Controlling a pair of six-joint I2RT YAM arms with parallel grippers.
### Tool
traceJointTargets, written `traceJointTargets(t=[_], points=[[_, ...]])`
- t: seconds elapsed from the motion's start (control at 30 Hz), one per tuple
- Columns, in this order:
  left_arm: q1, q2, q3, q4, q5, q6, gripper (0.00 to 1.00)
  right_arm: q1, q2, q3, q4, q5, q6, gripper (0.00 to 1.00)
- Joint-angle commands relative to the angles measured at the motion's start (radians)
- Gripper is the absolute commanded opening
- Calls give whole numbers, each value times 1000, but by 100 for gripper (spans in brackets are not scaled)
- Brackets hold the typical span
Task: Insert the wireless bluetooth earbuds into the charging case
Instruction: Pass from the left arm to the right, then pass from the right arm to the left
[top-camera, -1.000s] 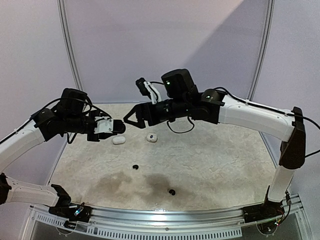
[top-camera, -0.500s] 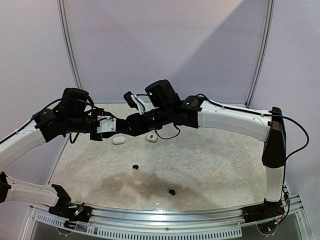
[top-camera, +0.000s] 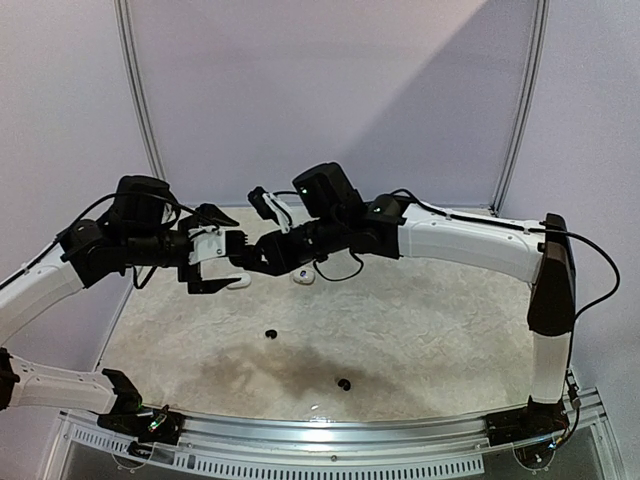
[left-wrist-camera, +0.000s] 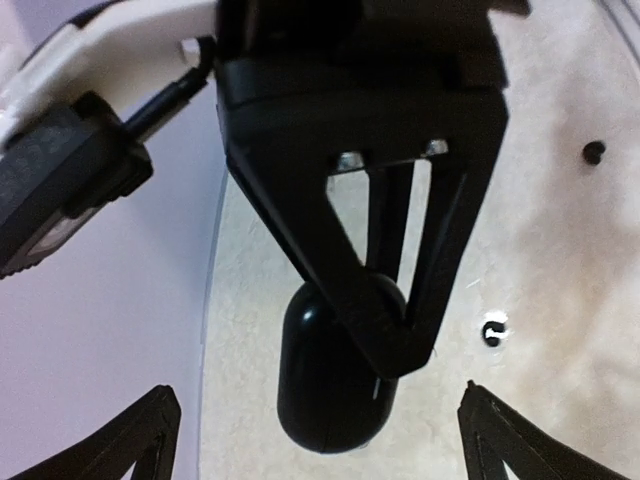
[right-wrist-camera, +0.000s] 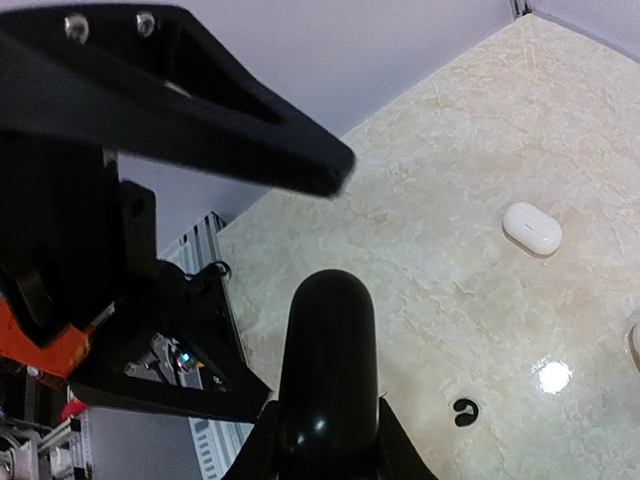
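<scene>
A black charging case (top-camera: 243, 254) hangs in the air above the table's back left. My right gripper (top-camera: 252, 258) is shut on its end, fingers (left-wrist-camera: 392, 330) clamped over it. The case (right-wrist-camera: 328, 350) stands up between those fingers in the right wrist view. My left gripper (top-camera: 222, 251) is open, its fingertips (left-wrist-camera: 150, 440) spread wide on either side of the case (left-wrist-camera: 325, 400) without touching it. Two black earbuds (top-camera: 270, 333) (top-camera: 344, 384) lie on the table below; one earbud (right-wrist-camera: 465, 411) shows in the right wrist view and both earbuds (left-wrist-camera: 594, 152) in the left wrist view.
A closed white case (top-camera: 238, 281) and a second white case (top-camera: 303, 275) lie on the table under the grippers. The first white case (right-wrist-camera: 532, 227) also shows in the right wrist view. The marbled tabletop (top-camera: 430, 330) ends at a metal rail (top-camera: 330, 430) in front.
My right arm moved left and closed its gripper on the black case. My left gripper, which held the case, has opened wide and let it go.
</scene>
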Motion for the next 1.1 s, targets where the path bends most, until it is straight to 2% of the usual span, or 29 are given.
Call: traceJointTargets(t=[0.0,0.07,0.17,0.3,0.4,0.5,0.57,0.77,0.93,1.07], points=[[21,-25,46,-112,244,-206,99,-4,-171,-160,79,-8,-174,0],[24,-32,60,-96,360,-325,99,-6,-284,-260,150,-9,-275,0],[27,-33,61,9,475,-537,99,-4,-437,-373,216,-7,-374,0],[28,-26,25,252,553,-813,98,-2,-550,-438,256,-22,-474,0],[26,-2,9,485,641,-1037,85,0,-580,-432,260,-36,-512,0],[11,34,8,708,724,-1186,69,2,-582,-405,258,-57,-530,0],[-7,50,11,751,730,-1219,62,3,-577,-385,251,-70,-540,0],[-38,65,21,765,733,-1211,60,12,-550,-343,241,-95,-553,0],[-46,66,15,770,741,-1202,48,13,-538,-335,243,-92,-550,0],[-53,68,12,782,753,-1197,44,13,-529,-332,248,-87,-548,0]])
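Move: The black charging case sits in the right hand's fingers, its middle about 2 cm to the left of that hand and 1 cm below. From the empty, wide-open left hand the case is some 2 cm to the right, 1 cm ahead and 1 cm lower. All about 26 cm below the left hand are a black earbud 4 cm to its right and 2 cm back, an oval white case 13 cm ahead and 5 cm left, and a rounder white case 14 cm ahead and 11 cm right. The right arm keeps its grip on the black case and carries it up about 16 cm, also right and back, levelling its down-slanting fingers to point left and easing a little back left and down near the end. The left hand, already open, backs clear and swings up some 15 cm, also right and back, its wrist turning about 70 degrees until its fingers face the case's free end level, closing meanwhile from wide open to about half as it comes up close to that end; contact there can't be seen. ##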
